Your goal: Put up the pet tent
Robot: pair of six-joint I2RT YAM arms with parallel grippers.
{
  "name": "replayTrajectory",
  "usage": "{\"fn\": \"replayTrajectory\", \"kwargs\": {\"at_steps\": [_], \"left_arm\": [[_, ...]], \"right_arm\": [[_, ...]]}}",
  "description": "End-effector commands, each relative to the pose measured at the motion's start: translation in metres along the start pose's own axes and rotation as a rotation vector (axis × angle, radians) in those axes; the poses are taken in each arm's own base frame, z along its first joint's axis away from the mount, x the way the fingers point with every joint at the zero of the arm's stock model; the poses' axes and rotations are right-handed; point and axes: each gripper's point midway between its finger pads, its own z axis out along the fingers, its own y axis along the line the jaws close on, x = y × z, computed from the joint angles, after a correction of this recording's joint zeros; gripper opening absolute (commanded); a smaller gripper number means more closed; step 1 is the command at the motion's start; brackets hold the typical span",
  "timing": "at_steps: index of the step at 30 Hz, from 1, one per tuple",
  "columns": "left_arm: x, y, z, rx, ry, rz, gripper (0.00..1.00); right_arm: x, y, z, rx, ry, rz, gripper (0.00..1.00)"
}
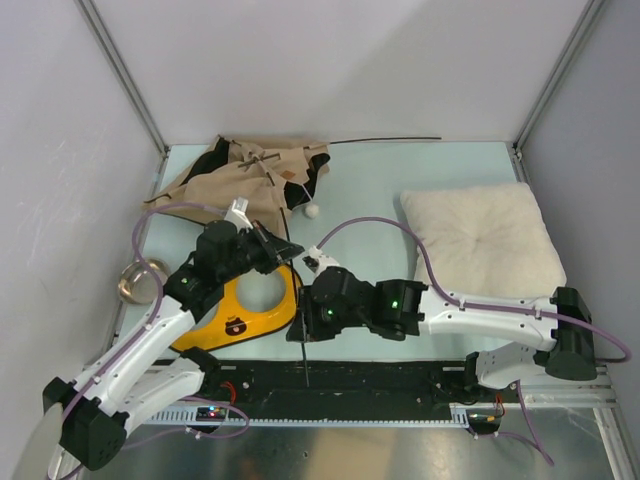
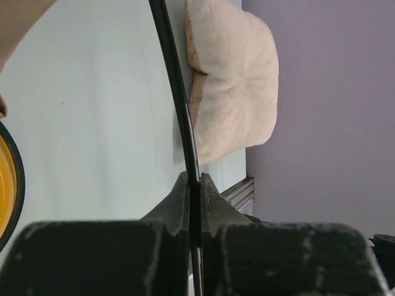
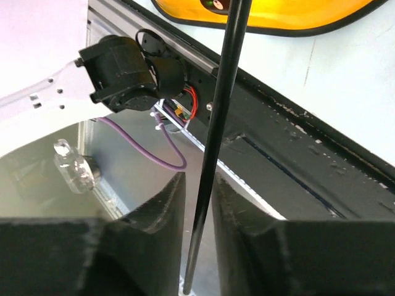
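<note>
The pet tent (image 1: 250, 175) lies collapsed at the back left, a heap of tan fabric with a white pom-pom (image 1: 312, 210) beside it. One thin black tent pole (image 1: 298, 320) runs from the tent toward the near edge. My left gripper (image 1: 275, 250) is shut on this pole (image 2: 179, 92), which is pinched between the jaws (image 2: 194, 185). Lower on the same pole (image 3: 219, 123), my right gripper (image 1: 305, 312) stands open around it (image 3: 199, 191), with a gap on each side. Another black pole (image 1: 385, 140) lies along the back wall.
A yellow feeder (image 1: 245, 310) sits under the left arm, with a metal bowl (image 1: 140, 280) to its left. A cream fluffy pillow (image 1: 480, 240) lies at the right. The black rail (image 1: 380, 380) and the arm bases line the near edge.
</note>
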Motion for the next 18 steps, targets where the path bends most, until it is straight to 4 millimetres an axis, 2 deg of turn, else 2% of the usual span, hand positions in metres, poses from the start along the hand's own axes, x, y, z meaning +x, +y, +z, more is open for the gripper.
{"fn": "replayTrajectory", "kwargs": {"at_steps": [1, 2, 5, 7, 8, 10, 11, 14, 16, 18], "left_arm": [[-0.022, -0.028, -0.001, 0.07, -0.077, 0.084, 0.0], [-0.022, -0.028, -0.001, 0.069, -0.077, 0.086, 0.0], [-0.022, -0.027, 0.0, 0.065, -0.075, 0.091, 0.0], [-0.022, -0.028, 0.0, 0.067, -0.071, 0.097, 0.02], [-0.022, -0.028, 0.0, 0.07, -0.069, 0.1, 0.06], [-0.02, -0.028, 0.0, 0.073, -0.062, 0.114, 0.23], [-0.019, -0.027, -0.001, 0.075, -0.059, 0.124, 0.39], [-0.016, -0.022, -0.003, 0.07, -0.057, 0.157, 0.72], [-0.016, -0.018, -0.007, 0.06, -0.064, 0.186, 0.86], [-0.015, -0.014, -0.012, 0.047, -0.069, 0.215, 0.95]], "right_arm": [[-0.006, 0.014, -0.026, -0.019, -0.034, -0.01, 0.23], [-0.005, 0.013, -0.029, -0.014, -0.036, -0.011, 0.21], [-0.005, 0.01, -0.032, -0.001, -0.04, -0.012, 0.04], [-0.006, 0.01, -0.033, -0.003, -0.044, -0.01, 0.01], [-0.007, 0.011, -0.035, -0.007, -0.048, -0.006, 0.0], [-0.011, 0.013, -0.037, -0.018, -0.058, 0.005, 0.0], [-0.013, 0.015, -0.04, -0.024, -0.065, 0.011, 0.0], [-0.02, 0.017, -0.046, -0.041, -0.085, 0.028, 0.0], [-0.024, 0.018, -0.05, -0.048, -0.099, 0.038, 0.0], [-0.028, 0.02, -0.053, -0.057, -0.115, 0.049, 0.0]]}}
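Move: The rear stretch of the tent pole already runs between the right hand's half-open finger pads, practically at the hand point. From that hand the yellow board's middle is about 14 cm ahead, 15 cm to the left and 20 cm below. The tent fabric lies some 46 cm ahead, 15 cm to the left and 15 cm down. The left hand still grips the pole farther out; that rear stretch is about 17 cm back from it, almost straight behind. The right fingers shut on the tent pole, pinching it while the hand slides to its right, and then carry it on: about 3 cm to the right in all, with a late lift of some 1.5 cm. Once that grip is closed, the left hand, nearly in place, opens wide and lets go of the pole, tipping up only about 5 degrees. ##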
